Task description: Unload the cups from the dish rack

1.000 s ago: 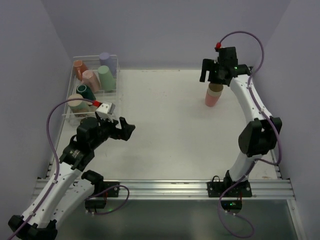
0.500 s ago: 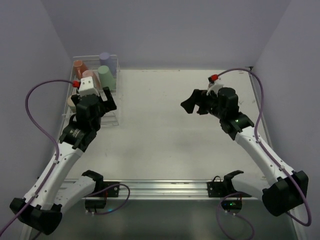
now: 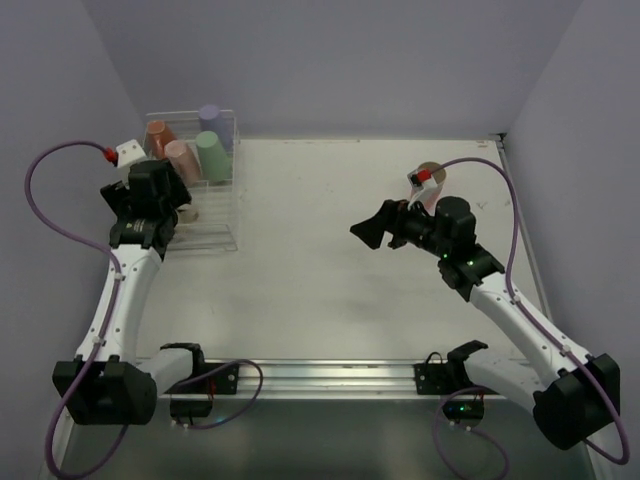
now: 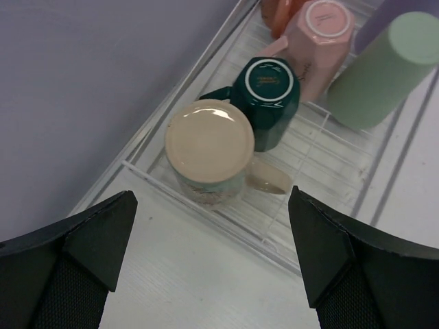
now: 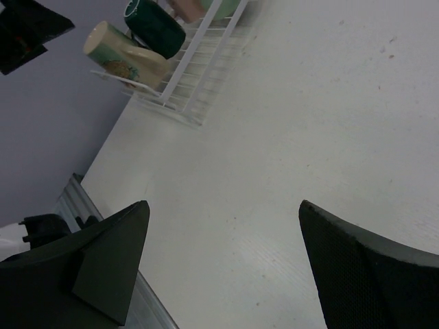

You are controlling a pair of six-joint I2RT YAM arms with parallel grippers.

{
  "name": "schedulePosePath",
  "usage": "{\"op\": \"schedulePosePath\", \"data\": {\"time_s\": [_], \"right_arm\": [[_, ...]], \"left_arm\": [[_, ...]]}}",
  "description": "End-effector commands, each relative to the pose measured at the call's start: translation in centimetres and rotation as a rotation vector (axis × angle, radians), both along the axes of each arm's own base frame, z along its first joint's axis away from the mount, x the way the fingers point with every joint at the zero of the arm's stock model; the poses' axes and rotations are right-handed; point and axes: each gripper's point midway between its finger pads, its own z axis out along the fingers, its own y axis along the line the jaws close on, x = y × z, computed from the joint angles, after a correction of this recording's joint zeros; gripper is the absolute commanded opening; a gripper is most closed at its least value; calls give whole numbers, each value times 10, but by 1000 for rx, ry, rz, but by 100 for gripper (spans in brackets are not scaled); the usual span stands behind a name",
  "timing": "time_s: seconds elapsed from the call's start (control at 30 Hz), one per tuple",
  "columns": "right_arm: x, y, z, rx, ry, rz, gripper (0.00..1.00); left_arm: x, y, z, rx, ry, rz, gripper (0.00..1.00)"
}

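The dish rack (image 3: 222,236) stands at the back left. Its far end holds an orange (image 3: 156,132) and a pink (image 3: 181,157) mug, and a green (image 3: 212,155) and a purple cup (image 3: 209,117). My left gripper (image 3: 148,222) hovers open and empty over the rack's near end. In the left wrist view the open gripper (image 4: 212,274) is above an upturned cream mug (image 4: 209,147), with the dark green mug (image 4: 269,96) just behind it. My right gripper (image 3: 372,228) is open and empty over the table's middle right. A pink cup with a beige one on it (image 3: 434,170) stands behind the right arm, partly hidden.
The rack's low white wire edge (image 4: 226,226) runs between the cream mug and the bare table. The left wall (image 3: 60,150) is close beside the rack. A metal rail (image 3: 330,375) lines the near edge. The right wrist view shows the rack (image 5: 199,75) far off.
My left arm swung from the table's middle left up over the rack's near end. My right arm left the stacked cups at the back right and came toward the middle, open.
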Motion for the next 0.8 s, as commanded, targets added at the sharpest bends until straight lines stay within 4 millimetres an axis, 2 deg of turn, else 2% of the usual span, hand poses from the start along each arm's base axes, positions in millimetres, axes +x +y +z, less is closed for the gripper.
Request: {"op": "schedulePosePath", "data": {"time_s": [0.0,0.07,0.1,0.2,0.3,0.43,0.57,0.77], "right_arm": [[-9,10,27,70,-86,58,93],[-10,12,27,70,-87,69,93],[-11,13,28,70,-89,74,93],[-15,18,30,71,-97,101,92],[-20,25,30,73,-92,135,92],[-27,36,28,57,-93,175,92],[-28,37,30,55,-101,178,92],[-30,40,30,57,-105,195,92]], "left_arm": [[12,26,-13,9,73,31,100],[17,35,-26,22,116,51,100],[19,42,-27,19,108,59,100],[30,46,-26,-1,56,28,100],[42,42,-29,-3,44,-29,100],[54,44,-48,-15,94,-52,100],[64,39,-65,-52,120,-103,100],[73,45,-78,-64,148,-105,100]]}}
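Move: The cream cup, upside down in the near left corner of the rack, lies roughly 7 cm ahead of the left gripper, 5 cm to its left and 13 cm below. Of that cup, the dark green cup stands about 6 cm farther out and 4 cm to the right, the pink cup some 11 cm farther out and 6 cm to the right. From the right gripper, the cream cup is about 12 cm ahead, 50 cm to the left and 11 cm lower. Bring the left gripper down about 10 cm onto the cream cup, first swinging left as it sinks, then reaching forward some 5 cm, its fingers wide open and tipping about 10 degrees further down until they straddle the upturned bottom. Don't close yet. Meanwhile, draw the empty, open right gripper back and left about 5 cm, turning slightly counter-clockwise. ##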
